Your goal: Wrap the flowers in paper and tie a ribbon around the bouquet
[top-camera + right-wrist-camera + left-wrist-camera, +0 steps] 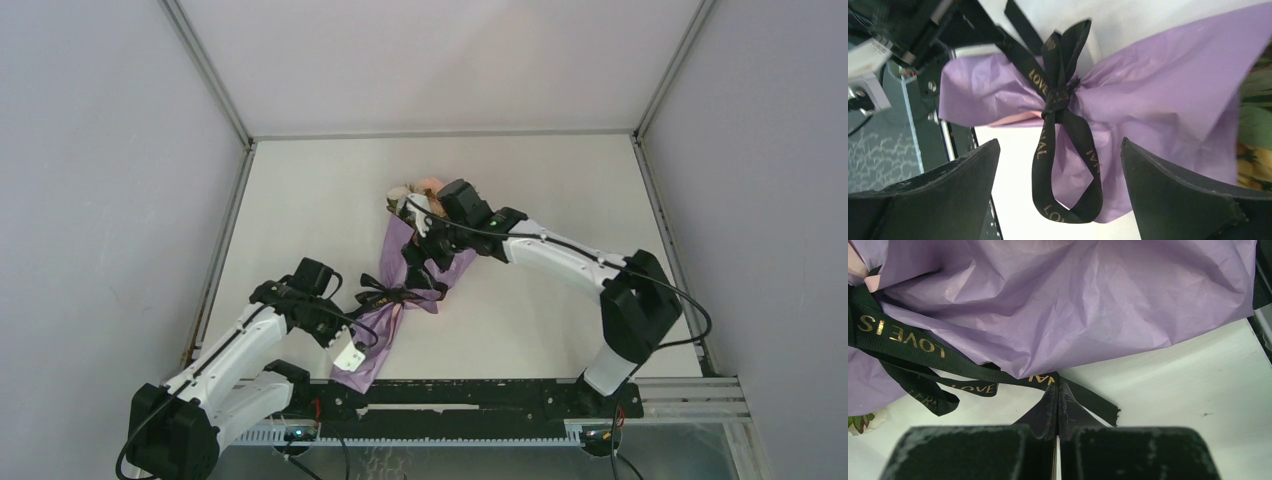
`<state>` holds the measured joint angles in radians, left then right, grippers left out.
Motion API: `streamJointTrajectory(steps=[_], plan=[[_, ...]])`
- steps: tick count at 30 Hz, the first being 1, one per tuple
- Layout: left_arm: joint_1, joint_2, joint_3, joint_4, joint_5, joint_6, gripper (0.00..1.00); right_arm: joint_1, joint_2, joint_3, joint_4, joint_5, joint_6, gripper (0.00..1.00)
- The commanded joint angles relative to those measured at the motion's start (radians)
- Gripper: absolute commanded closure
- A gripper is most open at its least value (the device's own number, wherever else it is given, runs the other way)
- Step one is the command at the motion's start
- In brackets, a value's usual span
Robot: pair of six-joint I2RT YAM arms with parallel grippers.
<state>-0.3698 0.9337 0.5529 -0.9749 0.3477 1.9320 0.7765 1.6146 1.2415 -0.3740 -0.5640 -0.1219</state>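
The bouquet lies slantwise on the white table, with the flowers (415, 190) at its far end and lilac paper (372, 335) wrapped round the stems. A black ribbon (392, 297) with gold lettering is knotted (1058, 97) round the paper's waist. My left gripper (1058, 387) is shut on a ribbon tail, whose frayed end (1108, 412) lies just past the tips. That strand runs taut back to the knot. My right gripper (1059, 142) stands wide open over the bouquet, and a hanging ribbon loop (1068, 200) dangles free between its fingers, touching neither.
A black rail (480, 395) runs along the table's near edge below the paper's tail. A white tag (350, 355) hangs from my left wrist over the paper. Grey walls close in the table at left, right and back.
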Motion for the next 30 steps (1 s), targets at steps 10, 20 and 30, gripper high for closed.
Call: streamJointTrajectory(steps=[10,20,30], plan=[[0.006,-0.010,-0.022,-0.007,0.030,0.043,1.00,0.035,0.203,0.128,-0.280,-0.001,-0.151,0.00],[0.006,-0.022,-0.024,-0.070,0.018,0.083,1.00,0.027,0.299,0.193,-0.293,0.037,-0.144,0.14],[0.006,-0.020,-0.030,-0.070,0.021,0.082,1.00,-0.023,0.300,0.180,-0.255,-0.078,-0.068,0.32]])
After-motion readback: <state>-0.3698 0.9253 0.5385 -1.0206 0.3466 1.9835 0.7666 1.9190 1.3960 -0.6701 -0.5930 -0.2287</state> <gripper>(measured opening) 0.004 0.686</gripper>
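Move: The ribbon bow's near-side loop, the one reaching towards my right arm, lies almost under my open right hand, some 11 cm below, about 2 cm back and 1 cm to the right. The knot is about 4 cm left and 4 cm back; the bow's other loop is 9 cm left and 3 cm back, both as low. The flowers lie 15 cm ahead and 4 cm right. From my left hand the near-side loop is 16 cm right and 5 cm ahead, about level. I drop my right hand about 10 cm onto the ribbon bow's near-side loop, easing back some 3 cm on the way and then recovering about half of that, while the fingers tip some 20 degrees more steeply down. Low beside the knot, I start closing them from wide open to roughly two thirds, one finger on each side of the loop. My left hand keeps its pinch on the ribbon tail and draws it about a centimetre back. ##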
